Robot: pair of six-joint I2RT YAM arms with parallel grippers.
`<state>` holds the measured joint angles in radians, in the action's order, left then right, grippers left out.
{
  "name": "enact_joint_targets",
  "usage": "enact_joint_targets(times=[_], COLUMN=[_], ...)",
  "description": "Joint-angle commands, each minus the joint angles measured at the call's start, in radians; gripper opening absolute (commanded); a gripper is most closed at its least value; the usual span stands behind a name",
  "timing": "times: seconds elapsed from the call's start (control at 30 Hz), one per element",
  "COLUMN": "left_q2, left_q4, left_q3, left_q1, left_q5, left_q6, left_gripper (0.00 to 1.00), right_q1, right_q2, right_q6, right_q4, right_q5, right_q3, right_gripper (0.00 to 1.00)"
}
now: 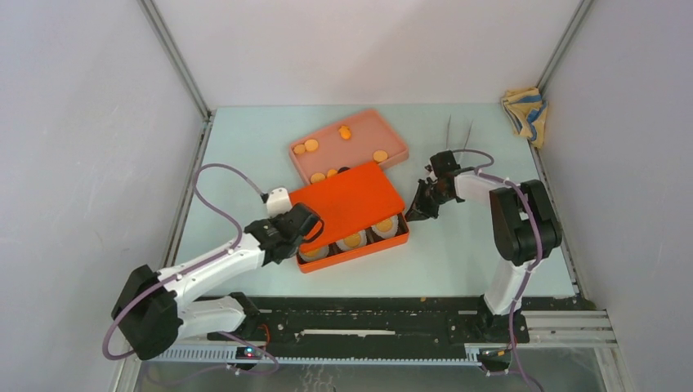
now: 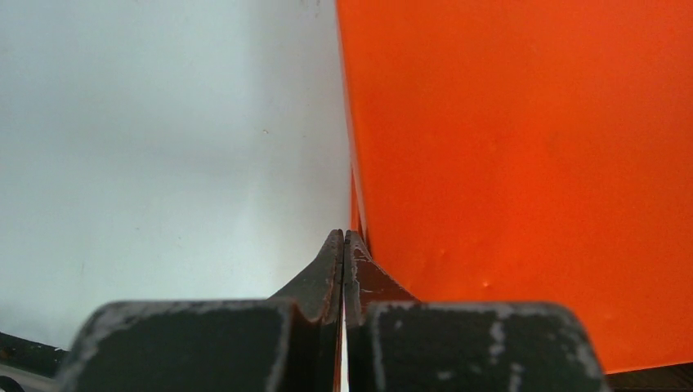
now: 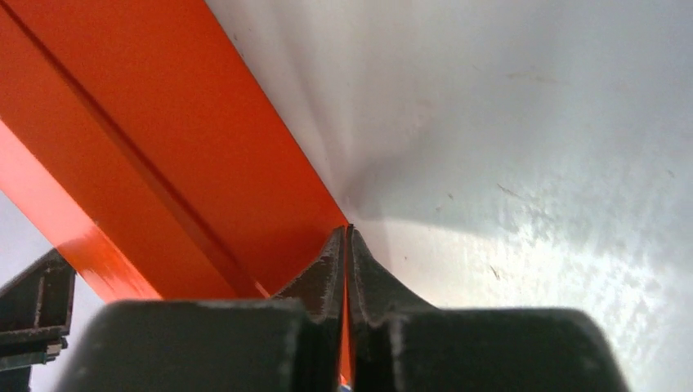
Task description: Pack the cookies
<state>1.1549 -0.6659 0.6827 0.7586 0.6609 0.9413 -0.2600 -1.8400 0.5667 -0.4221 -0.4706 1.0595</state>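
Observation:
An orange lid (image 1: pixel 347 198) lies over an orange box (image 1: pixel 359 251), shifted toward the back. Three white paper cups with orange cookies (image 1: pixel 353 240) show along the box's front edge. More orange cookies (image 1: pixel 311 144) lie loose in a pink tray (image 1: pixel 384 129) behind. My left gripper (image 1: pixel 304 227) is shut on the lid's left edge; in the left wrist view the gripper (image 2: pixel 344 237) shows at the lid's edge. My right gripper (image 1: pixel 413 214) is shut on nothing, against the box's right side; it (image 3: pixel 349 231) and the lid (image 3: pixel 163 147) also show in the right wrist view.
Metal tweezers (image 1: pixel 458 131) lie at the back right of the table. A folded yellow and blue cloth (image 1: pixel 523 110) sits in the far right corner. Grey walls close in the table on the left, back and right.

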Motion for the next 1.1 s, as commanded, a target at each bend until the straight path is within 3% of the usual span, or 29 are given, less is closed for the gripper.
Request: enact_joint_targets(times=[0.0, 0.03, 0.13, 0.3, 0.5, 0.73, 0.9, 1.07], left_q2=[-0.056, -0.077, -0.171, -0.319, -0.248, -0.141, -0.138, -0.140], left_q4=[-0.024, -0.047, -0.062, 0.073, 0.338, 0.429, 0.436, 0.437], left_q3=[0.011, 0.012, -0.019, -0.103, -0.110, -0.126, -0.167, -0.195], left_q1=[-0.057, -0.082, -0.173, -0.274, -0.280, -0.278, -0.278, -0.278], left_q5=[0.023, 0.019, -0.034, -0.157, -0.307, -0.377, -0.369, -0.361], left_q6=[0.031, 0.037, 0.034, -0.024, -0.115, -0.115, -0.109, -0.107], left_gripper=[0.00, 0.00, 0.00, 0.00, 0.00, 0.00, 0.00, 0.00], right_q1=[0.046, 0.062, 0.117, 0.202, 0.222, 0.192, 0.139, 0.094], right_q2=[0.112, 0.141, 0.199, 0.204, 0.038, -0.151, -0.192, -0.207], right_q6=[0.002, -0.003, -0.014, -0.017, 0.096, 0.166, 0.201, 0.341], right_q4=[-0.059, -0.065, -0.066, 0.037, 0.301, 0.494, 0.554, 0.724], right_q5=[0.062, 0.080, 0.063, -0.122, -0.465, -0.566, -0.598, -0.668], right_q3=[0.035, 0.036, 0.037, 0.031, 0.062, 0.103, 0.135, 0.137], right_gripper=[0.15, 0.23, 0.34, 0.35, 0.38, 0.40, 0.40, 0.40])
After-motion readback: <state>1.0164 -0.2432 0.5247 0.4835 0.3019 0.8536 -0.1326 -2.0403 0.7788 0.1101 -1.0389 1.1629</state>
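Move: Past the right hand's tips, which sit at the box's right end, the red lid lies skewed over the box. The lid's middle is about 18 cm left, 3 ahead and 4 higher, and the lid's right edge some 9 cm ahead and 5 left. The box is centred 17 cm left and 3 back, the cookie tray 17 left and 19 ahead. From the left hand, at the lid's left edge, the lid's middle is 9 cm ahead, 14 right, slightly below, and the box 3 ahead, 14 right. Opening partway, the right hand backs off the box's end and arcs up and forward about 8 cm, rolling its left side up some 35 degrees, then dips and comes left to the lid's right edge. The left hand, still shut, swings left about 5 cm and up off the lid's left edge, then turns back right and forward, rolling the other way and sinking over the lid's left part. ##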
